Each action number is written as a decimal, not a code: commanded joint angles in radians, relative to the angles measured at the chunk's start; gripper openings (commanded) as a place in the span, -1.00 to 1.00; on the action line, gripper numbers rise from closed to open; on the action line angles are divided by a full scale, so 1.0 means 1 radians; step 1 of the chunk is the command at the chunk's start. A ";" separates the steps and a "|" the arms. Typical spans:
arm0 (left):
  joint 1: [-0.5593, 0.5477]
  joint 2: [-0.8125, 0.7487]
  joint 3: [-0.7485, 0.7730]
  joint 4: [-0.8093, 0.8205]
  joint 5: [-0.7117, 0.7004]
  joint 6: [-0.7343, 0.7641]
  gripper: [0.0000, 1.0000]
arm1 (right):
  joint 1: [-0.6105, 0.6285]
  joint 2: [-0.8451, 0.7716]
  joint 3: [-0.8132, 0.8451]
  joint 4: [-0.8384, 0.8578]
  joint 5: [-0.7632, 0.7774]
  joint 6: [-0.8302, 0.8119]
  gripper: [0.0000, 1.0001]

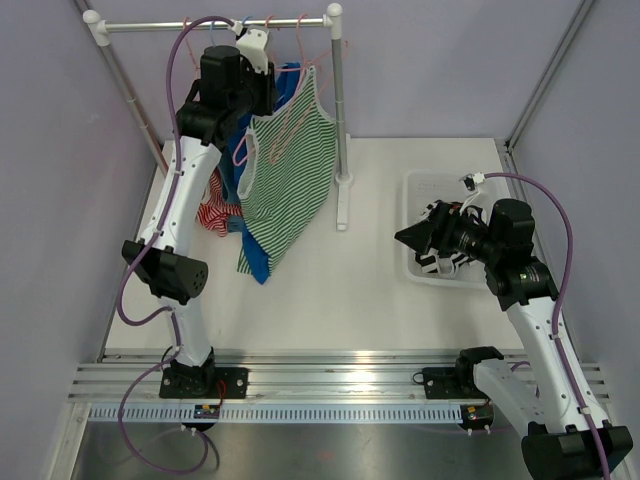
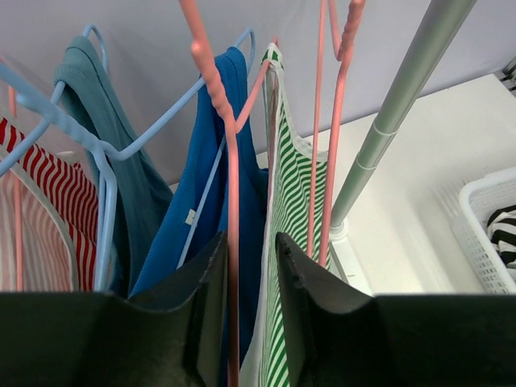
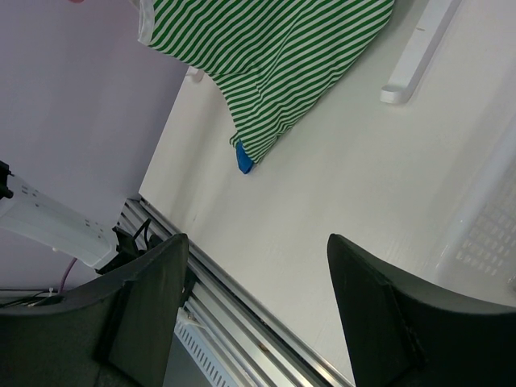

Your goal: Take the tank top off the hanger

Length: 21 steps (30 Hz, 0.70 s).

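A green-and-white striped tank top (image 1: pixel 290 170) hangs on a pink hanger (image 1: pixel 272 140) from the rack rail, its hem trailing near the table. In the left wrist view the tank top (image 2: pixel 292 201) hangs just right of the pink hanger wire (image 2: pixel 233 185). My left gripper (image 2: pixel 250 238) stands around that wire with its jaws narrowed. The wire lies against the left finger (image 2: pixel 205 282), and a gap shows before the right one. My right gripper (image 3: pixel 256 239) hovers open and empty over the table, by the basket (image 1: pixel 408 237). The tank top's hem (image 3: pixel 274 48) shows in the right wrist view.
A blue top (image 2: pixel 201 185), a teal garment (image 2: pixel 121 161) on a light blue hanger (image 2: pixel 105 153) and a red-striped garment (image 2: pixel 56 185) hang beside it. The rack post (image 1: pixel 340 110) stands right of the clothes. A white basket (image 1: pixel 425 190) holds a black-and-white striped garment (image 1: pixel 445 262).
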 commanded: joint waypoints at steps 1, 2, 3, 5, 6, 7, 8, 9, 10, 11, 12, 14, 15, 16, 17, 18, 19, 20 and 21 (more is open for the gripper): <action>0.005 -0.052 0.016 0.054 0.014 -0.034 -0.45 | 0.009 -0.012 0.000 0.035 -0.020 -0.013 0.54; 0.005 -0.051 0.014 0.056 0.011 -0.038 -0.52 | 0.010 -0.012 0.000 0.037 -0.020 -0.013 0.54; 0.005 -0.051 0.014 0.056 0.010 -0.041 -0.61 | 0.010 -0.013 0.000 0.035 -0.020 -0.013 0.54; 0.005 -0.052 0.016 0.060 0.005 -0.051 -0.74 | 0.010 -0.015 0.000 0.037 -0.021 -0.013 0.54; 0.005 -0.052 0.016 0.062 -0.003 -0.059 -0.81 | 0.010 -0.015 0.000 0.035 -0.021 -0.013 0.54; 0.005 -0.058 0.016 0.068 -0.013 -0.071 -0.91 | 0.010 -0.013 0.000 0.035 -0.021 -0.013 0.54; 0.005 -0.060 0.013 0.072 -0.015 -0.074 -1.00 | 0.010 -0.016 0.000 0.034 -0.021 -0.013 0.54; 0.004 -0.066 0.008 0.079 -0.023 -0.082 -1.00 | 0.012 -0.015 0.000 0.035 -0.021 -0.013 0.54; 0.004 -0.075 0.005 0.092 -0.024 -0.091 -1.00 | 0.012 -0.015 0.000 0.035 -0.021 -0.012 0.54; 0.002 -0.083 -0.012 0.103 -0.026 -0.096 -1.00 | 0.012 -0.015 0.000 0.035 -0.020 -0.013 0.54; 0.002 -0.093 -0.026 0.117 -0.030 -0.102 -1.00 | 0.012 -0.013 0.002 0.035 -0.021 -0.013 0.54; 0.001 -0.121 -0.049 0.163 -0.032 -0.120 -1.00 | 0.012 -0.015 0.003 0.035 -0.021 -0.012 0.54; -0.006 -0.130 -0.062 0.175 -0.035 -0.124 -1.00 | 0.012 -0.015 0.003 0.035 -0.021 -0.013 0.54; -0.009 -0.136 -0.069 0.195 -0.049 -0.128 -1.00 | 0.012 -0.015 0.005 0.035 -0.021 -0.015 0.54; -0.013 -0.153 -0.073 0.203 -0.055 -0.128 -1.00 | 0.012 -0.016 0.006 0.034 -0.020 -0.015 0.54; -0.021 -0.162 -0.084 0.221 -0.062 -0.130 -1.00 | 0.012 -0.016 0.006 0.034 -0.020 -0.015 0.54; -0.024 -0.169 -0.089 0.230 -0.066 -0.130 -1.00 | 0.012 -0.016 0.008 0.031 -0.020 -0.015 0.54; -0.029 -0.178 -0.090 0.235 -0.070 -0.130 -1.00 | 0.012 -0.016 0.010 0.031 -0.020 -0.018 0.54; -0.038 -0.192 -0.090 0.235 -0.075 -0.130 -1.00 | 0.012 -0.016 0.011 0.028 -0.021 -0.018 0.54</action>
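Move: The pink hanger stem carrying the green-striped tank top is already between the left hand's open fingers, about 1 cm left of their middle. From that hand, the tank top's middle hangs some 22 cm below, 4 cm back and 3 cm right; the empty pink hanger is level ahead, 6 cm right, and the rack's rail runs about 8 cm straight above. From the right hand, that stem lies roughly 26 cm ahead, 25 cm left and 12 cm higher. Staying nearly in place, the left hand first closes its fingers from about a third open to shut, pinching the pink stem just under the hook, between the blue garment and the empty hanger. Then, speeding up and keeping that pinch, the hand lifts about 3 cm towards the rail and draws back some 1.5 cm, rolling slightly so that its left side dips. ##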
